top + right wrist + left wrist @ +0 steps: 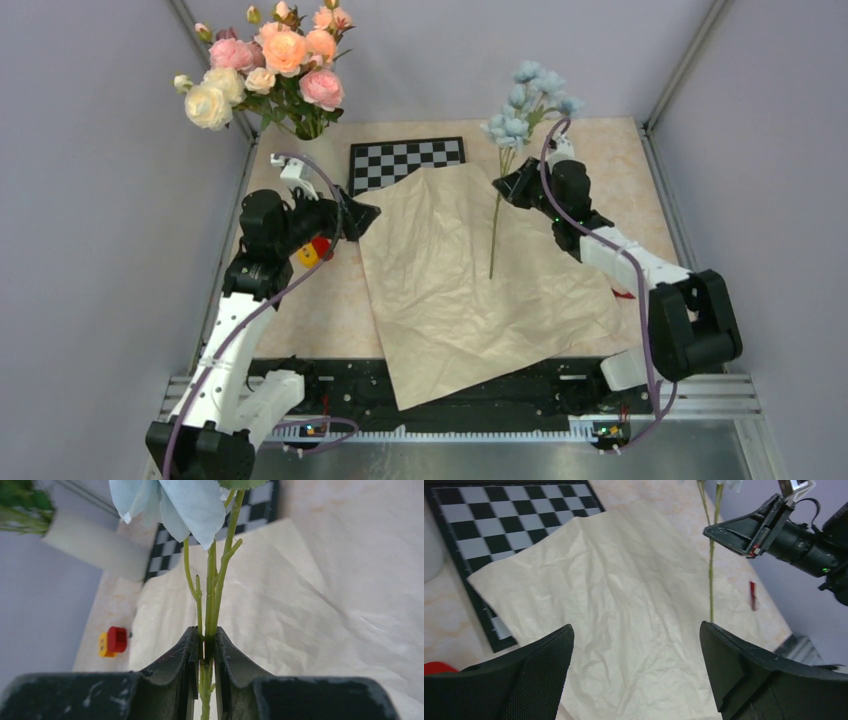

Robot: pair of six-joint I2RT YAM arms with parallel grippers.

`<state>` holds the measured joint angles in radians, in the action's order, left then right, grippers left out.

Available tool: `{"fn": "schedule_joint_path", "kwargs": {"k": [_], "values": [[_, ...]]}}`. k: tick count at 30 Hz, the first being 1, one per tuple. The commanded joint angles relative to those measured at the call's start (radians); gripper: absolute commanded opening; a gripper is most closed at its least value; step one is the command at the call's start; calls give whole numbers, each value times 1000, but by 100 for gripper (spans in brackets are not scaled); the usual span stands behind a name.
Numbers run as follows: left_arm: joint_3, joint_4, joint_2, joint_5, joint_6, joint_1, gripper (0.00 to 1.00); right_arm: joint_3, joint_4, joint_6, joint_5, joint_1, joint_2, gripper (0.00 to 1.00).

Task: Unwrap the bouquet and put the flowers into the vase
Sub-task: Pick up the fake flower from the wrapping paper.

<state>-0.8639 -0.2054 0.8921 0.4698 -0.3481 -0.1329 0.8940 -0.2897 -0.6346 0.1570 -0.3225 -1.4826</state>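
The bouquet is undone: its peach crinkled paper point(470, 290) lies spread flat across the table's middle. The pale blue flowers point(530, 100) stand upright above the paper's far right corner, their green stems point(212, 580) pinched between the fingers of my right gripper point(206, 632), which is shut on them. The stem ends hang down over the paper point(493, 250). My left gripper point(636, 630) hovers open and empty over the paper's left part point(624, 605). The white vase point(95, 545) stands at the far left corner, next to the chessboard.
Large cream, pink and peach roses point(275, 65) fill the far left corner. A chessboard point(405, 160) lies at the back, partly under the paper. A red and yellow block point(315, 250) sits beneath the left arm. A dark red ribbon point(752, 595) lies by the right arm.
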Motion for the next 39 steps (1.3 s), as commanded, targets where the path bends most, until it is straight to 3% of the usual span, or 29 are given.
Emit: {"fn": "schedule_joint_path", "kwargs": {"k": [1,7,13,23,26,36,39], "values": [[-2,250,-16,191,-227,-17,99,-16,-142,116,129,-78,159,0],[19,532,23,309,-396,-102,99,46,-152,181,294,-180,249,0],[15,714,73,289,-506,-195,99,101,-177,161,433,-269,245,0],[4,714,110,189,-490,-319,98,151,-192,143,480,-378,203,0],[-12,656,100,150,-441,-344,93,161,-177,153,481,-397,191,0],[-11,597,69,27,-412,-361,60,171,-162,164,487,-428,179,0],[-7,595,65,16,-416,-361,54,172,-157,165,494,-428,178,0]]}}
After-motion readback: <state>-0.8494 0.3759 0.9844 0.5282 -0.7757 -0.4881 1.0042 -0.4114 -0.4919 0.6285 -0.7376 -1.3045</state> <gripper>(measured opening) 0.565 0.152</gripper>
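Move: The blue flower hangs by its stem in the right gripper. From the open left gripper, that stem is about 12 cm ahead, 30 cm to the right and 10 cm lower. The vase stands some 23 cm ahead of the left gripper, 9 cm left and 15 cm below; the red and yellow toys 6 cm ahead, 9 cm left, 25 cm below. From the right gripper, the left one is 12 cm back, 30 cm left and 10 cm higher; the blue blooms are 5 cm ahead and 14 cm up. Keep the right gripper shut on the flower stem and sweep it back, left and up, some 30 cm in all, turning about 50 degrees counter-clockwise and tipping the fingers up. Meanwhile bring the left gripper right and up, slightly back, rolling its left side down and turning clockwise, until its fingers straddle the stem between the blooms and the right gripper; then begin closing, to about half. ##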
